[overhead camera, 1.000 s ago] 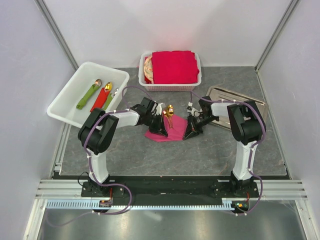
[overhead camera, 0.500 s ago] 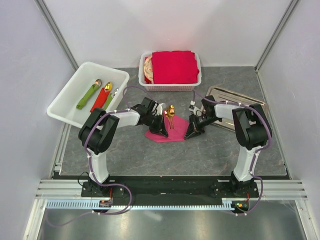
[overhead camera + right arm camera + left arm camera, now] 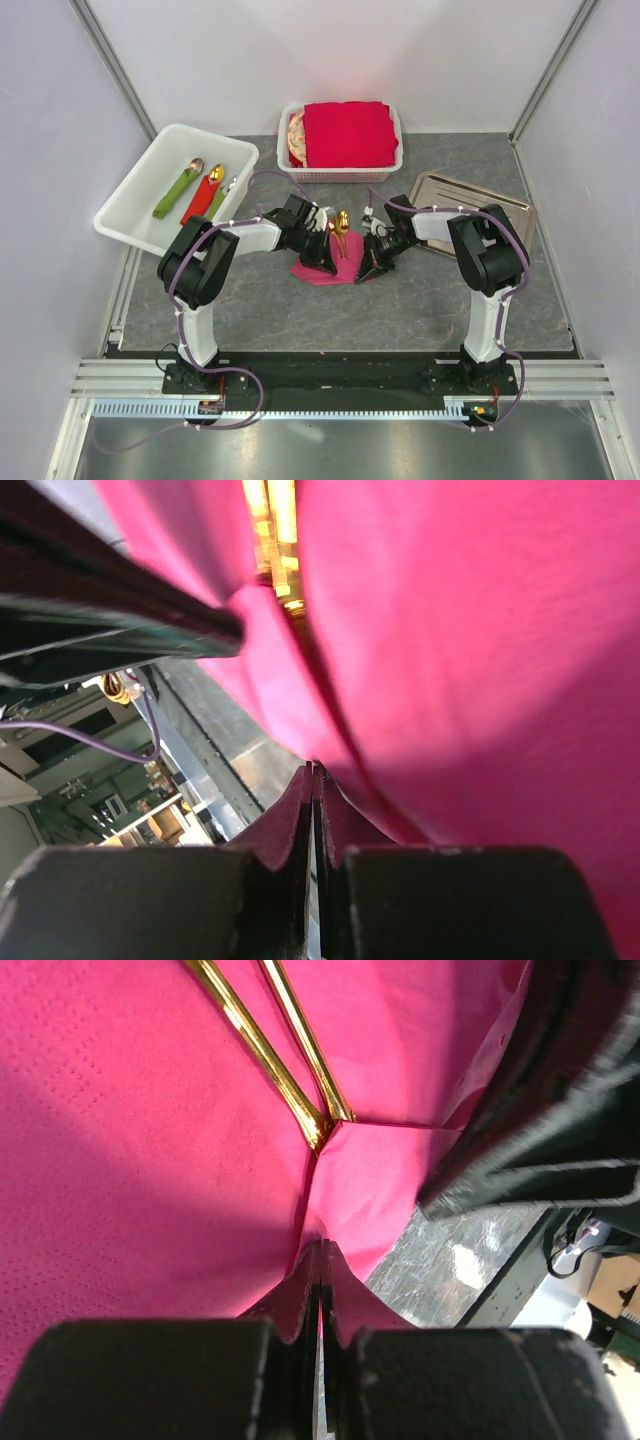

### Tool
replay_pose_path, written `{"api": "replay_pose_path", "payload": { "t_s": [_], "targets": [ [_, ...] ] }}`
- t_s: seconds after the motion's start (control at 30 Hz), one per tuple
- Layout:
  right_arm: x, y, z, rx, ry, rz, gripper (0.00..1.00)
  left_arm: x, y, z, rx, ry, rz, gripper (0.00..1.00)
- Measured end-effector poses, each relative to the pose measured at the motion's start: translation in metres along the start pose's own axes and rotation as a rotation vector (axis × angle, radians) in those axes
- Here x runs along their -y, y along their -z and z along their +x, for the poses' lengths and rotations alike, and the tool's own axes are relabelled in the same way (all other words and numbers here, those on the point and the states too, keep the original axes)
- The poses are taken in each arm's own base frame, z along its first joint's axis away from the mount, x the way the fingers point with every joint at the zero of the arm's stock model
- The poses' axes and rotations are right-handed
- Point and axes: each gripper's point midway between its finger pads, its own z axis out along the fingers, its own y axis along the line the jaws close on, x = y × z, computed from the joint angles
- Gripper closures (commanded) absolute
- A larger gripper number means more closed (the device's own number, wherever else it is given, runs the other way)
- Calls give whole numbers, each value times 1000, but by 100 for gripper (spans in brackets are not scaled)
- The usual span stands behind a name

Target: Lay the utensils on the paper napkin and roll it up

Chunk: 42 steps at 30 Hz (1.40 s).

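The magenta paper napkin (image 3: 338, 264) lies on the grey table between both arms, and it fills the left wrist view (image 3: 150, 1160) and the right wrist view (image 3: 480, 640). Gold utensils (image 3: 340, 222) rest on it, their heads past its far edge; two slim handles (image 3: 262, 1052) cross the sheet and disappear under a fold, and both show from the right. My left gripper (image 3: 325, 263) is shut on the napkin's near left edge (image 3: 321, 1252). On the right edge, my right gripper (image 3: 366, 270) is pinched shut (image 3: 315, 772) and lifts that side over the handles.
A white bin (image 3: 130, 200) at the left holds spoons wrapped in green (image 3: 175, 192) and red (image 3: 202, 197) napkins. A white basket (image 3: 290, 165) at the back carries a stack of red napkins (image 3: 348, 133). A metal tray (image 3: 500, 205) sits at the right.
My right gripper has moved left toward the utensils, pulling the napkin's right side inward. The left gripper has stayed where it was, still pinching its edge.
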Motion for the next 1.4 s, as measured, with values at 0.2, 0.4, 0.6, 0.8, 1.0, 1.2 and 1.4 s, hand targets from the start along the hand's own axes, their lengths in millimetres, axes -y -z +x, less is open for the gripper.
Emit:
{"api": "replay_pose_path", "payload": {
  "t_s": [0.2, 0.4, 0.6, 0.8, 1.0, 1.2, 1.4],
  "targets": [
    [5, -4, 2, -13, -34, 3, 96, 3, 5, 2, 5, -35, 4, 84],
    [6, -4, 3, -12, -44, 1, 96, 27, 24, 0, 39, -88, 55, 79],
    [5, -4, 3, -13, -51, -2, 96, 39, 24, 5, 21, -105, 90, 79],
    [5, -5, 4, -14, -52, -5, 96, 19, 12, 19, -40, -42, 55, 79],
    [6, -5, 4, -12, -52, -6, 96, -4, 17, 21, -59, 40, 13, 79],
    [6, -4, 4, -12, -52, -7, 96, -9, 19, 24, -69, 59, 0, 77],
    [6, -4, 4, -12, -52, -8, 96, 1, 24, 20, -44, 32, 28, 73]
  ]
}}
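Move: The napkin's near fold lies right at the left fingertips, its middle about 1 cm back and 1 cm to the right, level with them. The utensils' middle is some 6 cm ahead and 2 cm to the right, their spoon heads roughly 11 cm ahead and 1 cm to the right. From the right hand the fold's middle lies about 1 cm ahead and 5 cm left, the utensils' middle 8 cm ahead and 4 cm left. Up off the napkin's near fold by about 4 cm while drifting back and slightly right, the left hand parts its fingers a little, then sinks again to the table and shifts left, ending some 2 cm back and 2 cm left of its start, just beginning to rise, the edge by one fingertip. The right hand settles slightly, then stays, its nearly shut tips still on the fold. ##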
